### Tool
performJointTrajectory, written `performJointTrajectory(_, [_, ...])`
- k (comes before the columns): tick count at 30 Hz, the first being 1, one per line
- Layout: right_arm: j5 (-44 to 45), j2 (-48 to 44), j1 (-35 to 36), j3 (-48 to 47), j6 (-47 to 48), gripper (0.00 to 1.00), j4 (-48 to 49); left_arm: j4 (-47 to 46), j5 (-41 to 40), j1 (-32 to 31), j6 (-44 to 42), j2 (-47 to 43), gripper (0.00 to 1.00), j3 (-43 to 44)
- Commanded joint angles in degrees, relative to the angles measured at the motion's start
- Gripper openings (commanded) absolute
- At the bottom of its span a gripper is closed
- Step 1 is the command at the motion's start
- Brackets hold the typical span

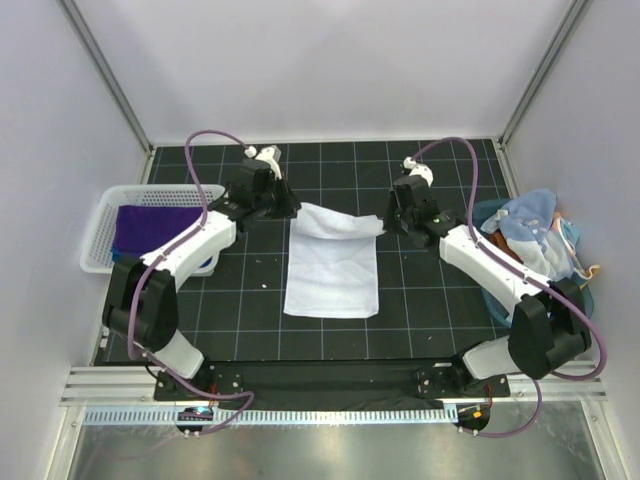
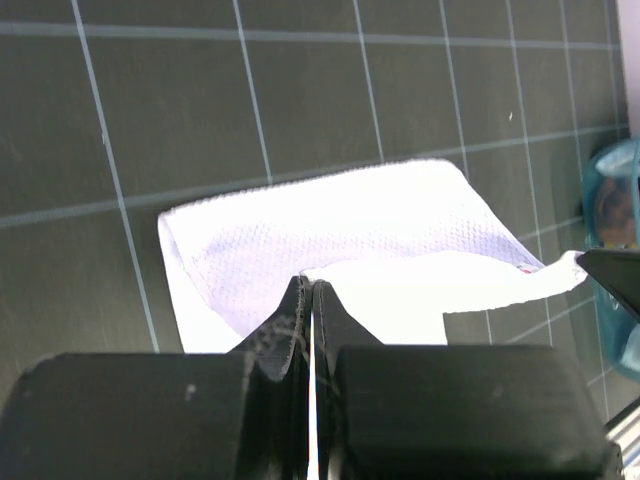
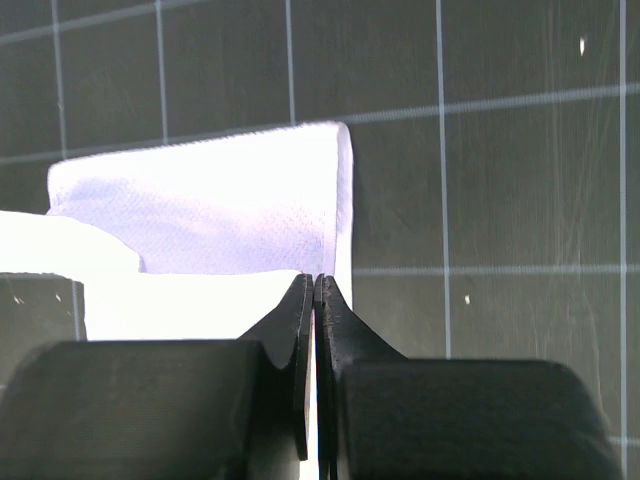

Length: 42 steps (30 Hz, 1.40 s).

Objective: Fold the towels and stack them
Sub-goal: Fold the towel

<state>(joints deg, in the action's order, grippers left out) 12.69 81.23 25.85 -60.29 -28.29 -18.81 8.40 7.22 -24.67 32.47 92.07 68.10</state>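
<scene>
The white towel [image 1: 332, 268] lies on the black grid mat in the middle, its far edge lifted off the mat. My left gripper [image 1: 291, 211] is shut on its far left corner, and my right gripper [image 1: 385, 222] is shut on its far right corner. In the left wrist view the towel [image 2: 340, 240] hangs from the shut gripper [image 2: 311, 285]. In the right wrist view the towel [image 3: 220, 215] hangs from the shut gripper [image 3: 315, 282]. A deep purple towel [image 1: 150, 228] lies folded in the white basket [image 1: 100, 235] at the left. The royal blue towel is under the purple one.
A blue tub [image 1: 545, 250] with a heap of mixed cloths stands at the right edge of the mat. White walls close the space on three sides. A metal rail [image 1: 330, 405] runs along the near edge.
</scene>
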Motion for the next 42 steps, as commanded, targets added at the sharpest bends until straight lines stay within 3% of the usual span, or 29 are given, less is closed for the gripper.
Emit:
performJointTrajectory(1, [1.6, -4.5, 1.3, 2.5, -1.6, 0.01, 0.5, -3.2, -2.0, -1.3, 0.9, -4.0, 0.00, -3.2])
performJointTrajectory(15, [3.4, -12.3, 6.1, 7.6, -2.7, 0.01, -1.6, -2.8, -5.2, -2.7, 1.5, -16.2, 0.00, -12.5])
performJointTrajectory(42, [5.1, -14.2, 12.8, 13.0, -5.3, 0.01, -3.4, 0.8, -1.9, -4.3, 1.5, -21.6, 0.00, -20.9])
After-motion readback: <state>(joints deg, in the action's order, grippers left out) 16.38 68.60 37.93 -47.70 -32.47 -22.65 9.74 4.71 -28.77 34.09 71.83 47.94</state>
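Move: Each hand already holds a corner of the white towel's lifted edge, roughly 10 cm above the table. The matching near corner lies about 25 cm back and 3 cm left of my left hand, and the other some 21 cm back and 3 cm left of my right. The purple towel in the basket is some 40 cm left of my left hand, 1 cm back. The laundry bin is about 39 cm right of my right hand, 5 cm back. I draw both hands back together towards the white towel's near edge, about 10 cm with the left and 9 with the right, quick at first, then easing. Both drift a little left; they dip, rise briefly around halfway, then sink to finish about 2 cm lower. My fingers stay shut on the corners, trailing the upper layer over the lower one. ##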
